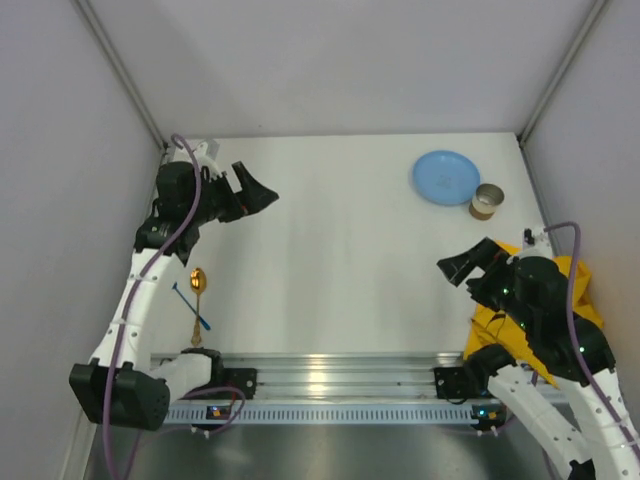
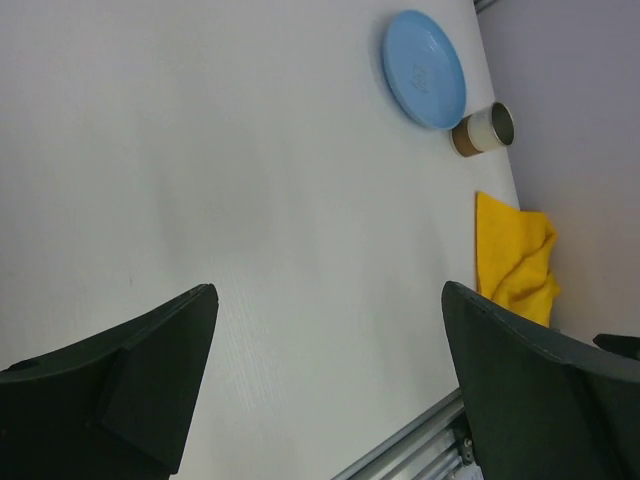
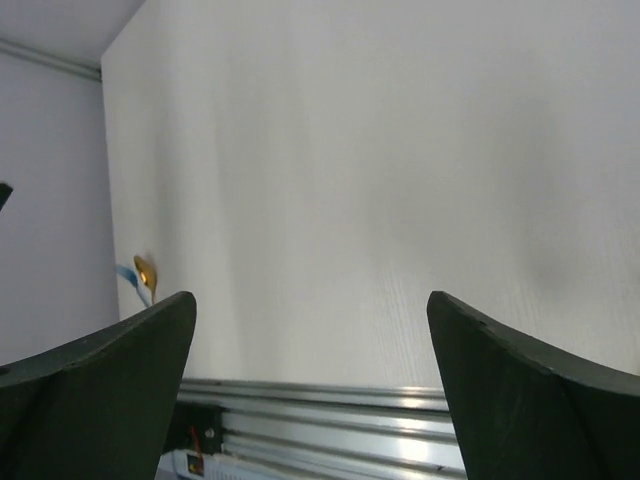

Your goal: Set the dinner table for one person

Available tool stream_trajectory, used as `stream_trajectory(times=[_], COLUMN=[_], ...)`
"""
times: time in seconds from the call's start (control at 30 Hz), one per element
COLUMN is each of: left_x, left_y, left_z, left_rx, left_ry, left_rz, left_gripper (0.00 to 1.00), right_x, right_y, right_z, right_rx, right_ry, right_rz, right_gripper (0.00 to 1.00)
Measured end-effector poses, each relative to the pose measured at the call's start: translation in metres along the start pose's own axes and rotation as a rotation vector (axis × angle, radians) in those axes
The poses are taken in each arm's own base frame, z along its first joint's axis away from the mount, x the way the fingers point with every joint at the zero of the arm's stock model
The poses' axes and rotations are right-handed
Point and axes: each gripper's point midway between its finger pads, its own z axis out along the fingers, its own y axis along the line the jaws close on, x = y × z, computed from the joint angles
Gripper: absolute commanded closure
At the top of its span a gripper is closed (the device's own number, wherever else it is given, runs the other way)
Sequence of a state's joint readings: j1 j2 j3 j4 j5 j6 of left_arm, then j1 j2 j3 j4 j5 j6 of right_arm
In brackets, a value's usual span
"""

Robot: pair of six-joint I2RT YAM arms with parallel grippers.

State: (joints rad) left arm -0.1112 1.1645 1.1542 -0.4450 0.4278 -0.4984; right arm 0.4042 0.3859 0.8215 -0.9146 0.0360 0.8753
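Note:
The white dinner table [image 1: 340, 240] fills the middle. A blue plate [image 1: 446, 177] lies at the far right, with a brown cup [image 1: 487, 201] next to it; both show in the left wrist view, plate [image 2: 423, 67] and cup [image 2: 484, 129]. A gold spoon [image 1: 197, 292] and a blue utensil [image 1: 190, 305] lie crossed near the left arm; the spoon shows in the right wrist view [image 3: 146, 271]. A yellow cloth [image 1: 520, 310] lies bunched under the right arm. My left gripper [image 1: 262, 193] is open and empty above the far left. My right gripper [image 1: 462, 262] is open and empty.
Grey walls enclose the table on the left, back and right. An aluminium rail [image 1: 330, 375] with the arm bases runs along the near edge. The yellow cloth also shows in the left wrist view [image 2: 515, 262].

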Motion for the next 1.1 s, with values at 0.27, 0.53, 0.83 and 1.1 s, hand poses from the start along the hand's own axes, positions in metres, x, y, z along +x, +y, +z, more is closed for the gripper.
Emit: stream_trajectory(times=[0.27, 0.53, 0.83, 1.1], left_x=[0.07, 0.103, 0.12, 0.108], left_y=[0.008, 0.004, 0.019, 0.014], left_z=[0.004, 0.014, 0.033, 0.031], left_rx=[-0.013, -0.084, -0.134, -0.127], left_ry=[0.149, 0.214, 0.277, 0.252], left_rz=[-0.089, -0.03, -0.013, 0.025], left_gripper=[0.01, 0.01, 0.02, 0.02], right_x=[-0.052, -0.055, -0.025, -0.003], right_y=[-0.019, -0.161, -0.213, -0.244], right_z=[0.05, 0.087, 0.123, 0.123], right_rx=[0.403, 0.838, 0.918, 0.959], right_ry=[0.008, 0.203, 0.354, 0.397], right_rz=[-0.078, 0.126, 0.13, 0.181], right_gripper=[0.0, 0.05, 0.21, 0.8])
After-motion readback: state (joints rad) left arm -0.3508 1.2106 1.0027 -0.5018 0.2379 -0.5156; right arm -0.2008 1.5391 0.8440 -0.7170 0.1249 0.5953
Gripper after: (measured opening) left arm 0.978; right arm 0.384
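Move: The yellow napkin's middle lies roughly 24 cm to the right of the right hand, 2 cm ahead and 23 cm below; its left edge, where the fingers should close, is nearer, about 8 cm ahead and 14 cm right. The cup stands some 25 cm ahead and 14 cm right of the hand, the blue plate about 33 cm ahead and 4 cm right. From the left hand the napkin's middle is about 58 cm right, 14 cm back, 28 cm below. Swing the open right gripper forward and to the right, then drop it about 22 cm onto the napkin's left edge, tipping the fingers some 50 degrees towards straight down and closing them on the cloth near the end. Meanwhile, lower the left gripper about 10 cm, easing it back and a little right, still wide open and empty. ##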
